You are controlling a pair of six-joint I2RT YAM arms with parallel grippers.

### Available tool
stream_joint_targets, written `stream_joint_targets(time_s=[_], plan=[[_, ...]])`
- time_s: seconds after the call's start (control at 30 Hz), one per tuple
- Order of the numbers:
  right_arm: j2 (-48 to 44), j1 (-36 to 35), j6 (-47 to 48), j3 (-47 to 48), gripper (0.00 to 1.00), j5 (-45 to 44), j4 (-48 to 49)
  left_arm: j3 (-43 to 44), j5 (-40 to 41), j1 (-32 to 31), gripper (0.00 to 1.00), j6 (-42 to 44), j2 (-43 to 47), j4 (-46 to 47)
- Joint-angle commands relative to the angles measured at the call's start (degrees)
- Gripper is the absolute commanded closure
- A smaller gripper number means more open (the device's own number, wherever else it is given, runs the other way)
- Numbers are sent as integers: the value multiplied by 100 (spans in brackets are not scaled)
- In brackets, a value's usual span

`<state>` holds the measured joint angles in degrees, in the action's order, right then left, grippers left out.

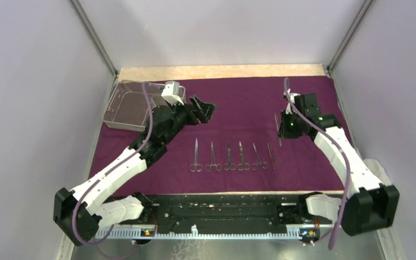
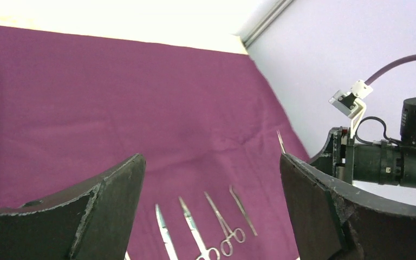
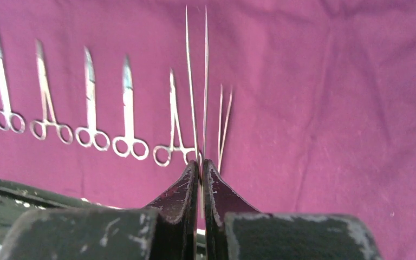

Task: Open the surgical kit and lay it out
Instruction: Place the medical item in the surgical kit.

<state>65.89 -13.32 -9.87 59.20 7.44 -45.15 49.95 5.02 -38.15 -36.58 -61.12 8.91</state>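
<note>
The dark purple cloth wrap (image 1: pixel 238 103) lies spread flat over the table. The silver wire-mesh tray (image 1: pixel 124 105) sits on its back left corner. Several steel scissor-like instruments (image 1: pixel 228 157) lie in a row on the near middle of the cloth, with a pair of tweezers (image 3: pixel 223 124) at the row's right end. My right gripper (image 3: pixel 201 165) is shut on a second, longer pair of tweezers (image 3: pixel 196 81), held above the cloth just right of the row (image 1: pixel 277 129). My left gripper (image 2: pixel 211 157) hangs wide open over the cloth near the tray (image 1: pixel 205 108), holding nothing.
A bare strip of wooden tabletop (image 1: pixel 222 71) shows behind the cloth. Grey walls and metal frame posts (image 1: pixel 95 38) close in both sides. The black rail (image 1: pixel 222 208) between the arm bases runs along the cloth's near edge.
</note>
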Motion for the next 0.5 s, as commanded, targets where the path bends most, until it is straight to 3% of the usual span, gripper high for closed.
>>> stream_joint_targets(time_s=[0.0, 0.07, 0.37, 0.47], plan=[[899, 367, 281, 290, 100, 488, -947, 143, 39, 178, 1, 603, -56, -180], [1247, 409, 238, 277, 100, 675, -1081, 152, -104, 325, 1, 667, -91, -145], [2082, 413, -123, -14, 100, -182, -907, 35, -1109, 1681, 1, 482, -90, -88], [2287, 417, -156, -3, 100, -319, -870, 46, -1220, 1795, 1, 672, -146, -93]])
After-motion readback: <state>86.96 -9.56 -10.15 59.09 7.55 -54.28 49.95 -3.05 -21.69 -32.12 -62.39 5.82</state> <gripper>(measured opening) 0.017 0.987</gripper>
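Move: The right hand already holds tweezers; their empty spot at the right end of the instrument row lies about 4 cm back, 2 cm left and 14 cm below. The laid-out tweezers are some 3 cm back and 7 cm left of that hand, the clamp beside them 3 cm back and 12 cm left. From the open, empty left hand, the metal item in the tray lies roughly 14 cm ahead, 22 cm left and 27 cm down. Down about 10 cm, with a smaller drift back and slightly left, the right hand lowers its held tweezers towards the row's free end, tilting its fingers some 30 degrees to point almost straight down; its grip stays shut. Meanwhile the left hand swings left and forward towards the tray, roughly 9 cm and slightly down, fingers still wide open. ##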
